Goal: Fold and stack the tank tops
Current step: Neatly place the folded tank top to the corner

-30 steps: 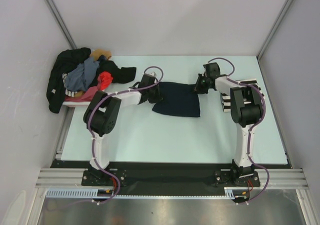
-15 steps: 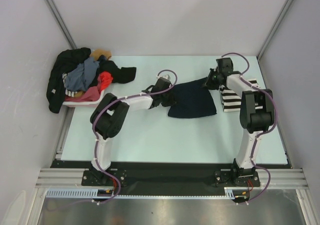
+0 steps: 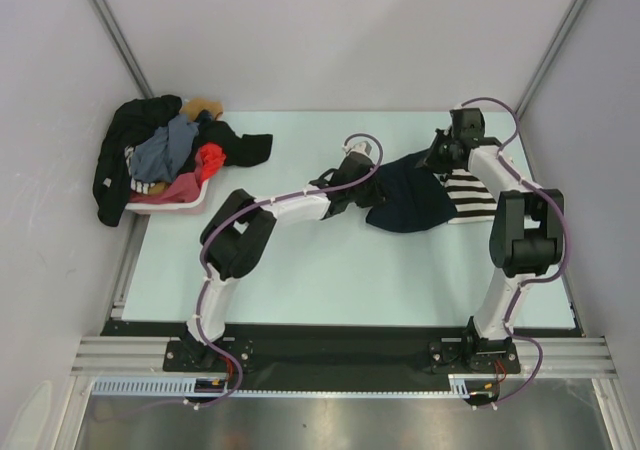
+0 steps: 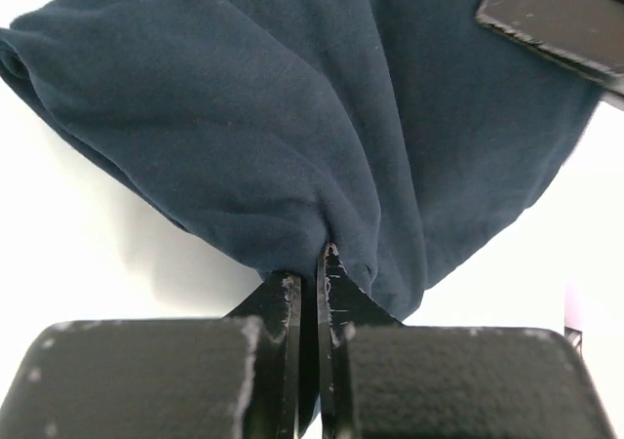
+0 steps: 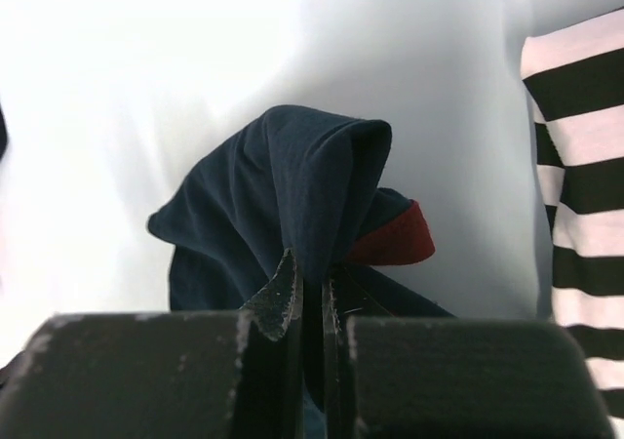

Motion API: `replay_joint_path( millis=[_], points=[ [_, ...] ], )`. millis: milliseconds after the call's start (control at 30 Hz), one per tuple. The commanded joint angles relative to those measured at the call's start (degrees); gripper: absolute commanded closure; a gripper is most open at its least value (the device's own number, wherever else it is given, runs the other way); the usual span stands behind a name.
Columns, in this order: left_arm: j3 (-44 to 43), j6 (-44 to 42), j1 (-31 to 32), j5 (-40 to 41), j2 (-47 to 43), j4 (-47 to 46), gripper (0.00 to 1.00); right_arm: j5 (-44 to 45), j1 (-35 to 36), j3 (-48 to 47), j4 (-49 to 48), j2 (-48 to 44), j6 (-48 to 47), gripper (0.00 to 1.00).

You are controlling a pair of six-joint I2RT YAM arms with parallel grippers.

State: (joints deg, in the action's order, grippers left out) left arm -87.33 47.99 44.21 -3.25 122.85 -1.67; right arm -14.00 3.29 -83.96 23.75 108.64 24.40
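Observation:
A folded dark navy tank top (image 3: 412, 198) hangs between both grippers over the right half of the table, its right edge overlapping a folded black-and-white striped tank top (image 3: 470, 192). My left gripper (image 3: 366, 190) is shut on the navy cloth's left edge; in the left wrist view the navy tank top (image 4: 292, 127) bunches into the left gripper (image 4: 310, 263). At the far right corner my right gripper (image 3: 436, 160) is shut on it too. The right wrist view shows the right gripper (image 5: 310, 278) pinching a navy fold (image 5: 292, 185) with dark red trim, the striped tank top (image 5: 580, 195) to its right.
A pale pink basket (image 3: 168, 198) heaped with mixed clothes (image 3: 165, 150) stands at the table's far left, a black garment hanging over its side. Grey walls close in on the left, back and right.
Both arms have carried the navy tank top rightward across the table, from the middle to partly over the striped top. Both grips held throughout.

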Motion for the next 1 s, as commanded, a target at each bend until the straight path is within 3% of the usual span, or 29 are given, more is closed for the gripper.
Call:
replay_joint_path(
  millis=[0, 333, 700, 833, 967],
  points=[
    [-1.8, 1.0, 0.8, 1.6, -1.6, -3.8, 1.00, -0.9, -0.7, -1.3, 1.3, -4.8, -1.1, 1.00],
    [-3.1, -2.4, 1.9, 1.7, -2.9, -4.7, 1.00, -3.3, -2.6, -4.3, 2.4, -4.9, -0.3, 1.00],
    [-11.3, -4.5, 6.9, 0.1, 3.4, -18.3, 1.00, -3.5, -8.6, -8.4, 6.4, -7.2, -0.4, 1.00],
    [-22.4, -4.0, 9.0, -1.1, 11.5, -20.7, 1.00, -5.2, -12.9, -10.4, 7.7, -7.0, -0.3, 1.00],
    [-35.5, 2.4, 9.3, -5.0, 21.8, -20.1, 1.00, -6.4, -16.6, -12.0, 8.9, -7.0, -0.9, 1.00]
  ],
)
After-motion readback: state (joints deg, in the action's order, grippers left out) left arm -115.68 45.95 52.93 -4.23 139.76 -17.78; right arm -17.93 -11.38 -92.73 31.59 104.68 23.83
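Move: The folded striped tank top lies on the table, its middle about 15 cm to the right hand's right, some 2 cm back and 9 cm below; from the left hand it is roughly 29 cm right, 6 cm ahead and 6 cm below. The held dark tank top hangs between, its middle around 10 cm right and 2 cm ahead of the left hand, slightly below it. Still pinching the dark tank top, both hands swing right some 11–15 cm and up over the striped one. ##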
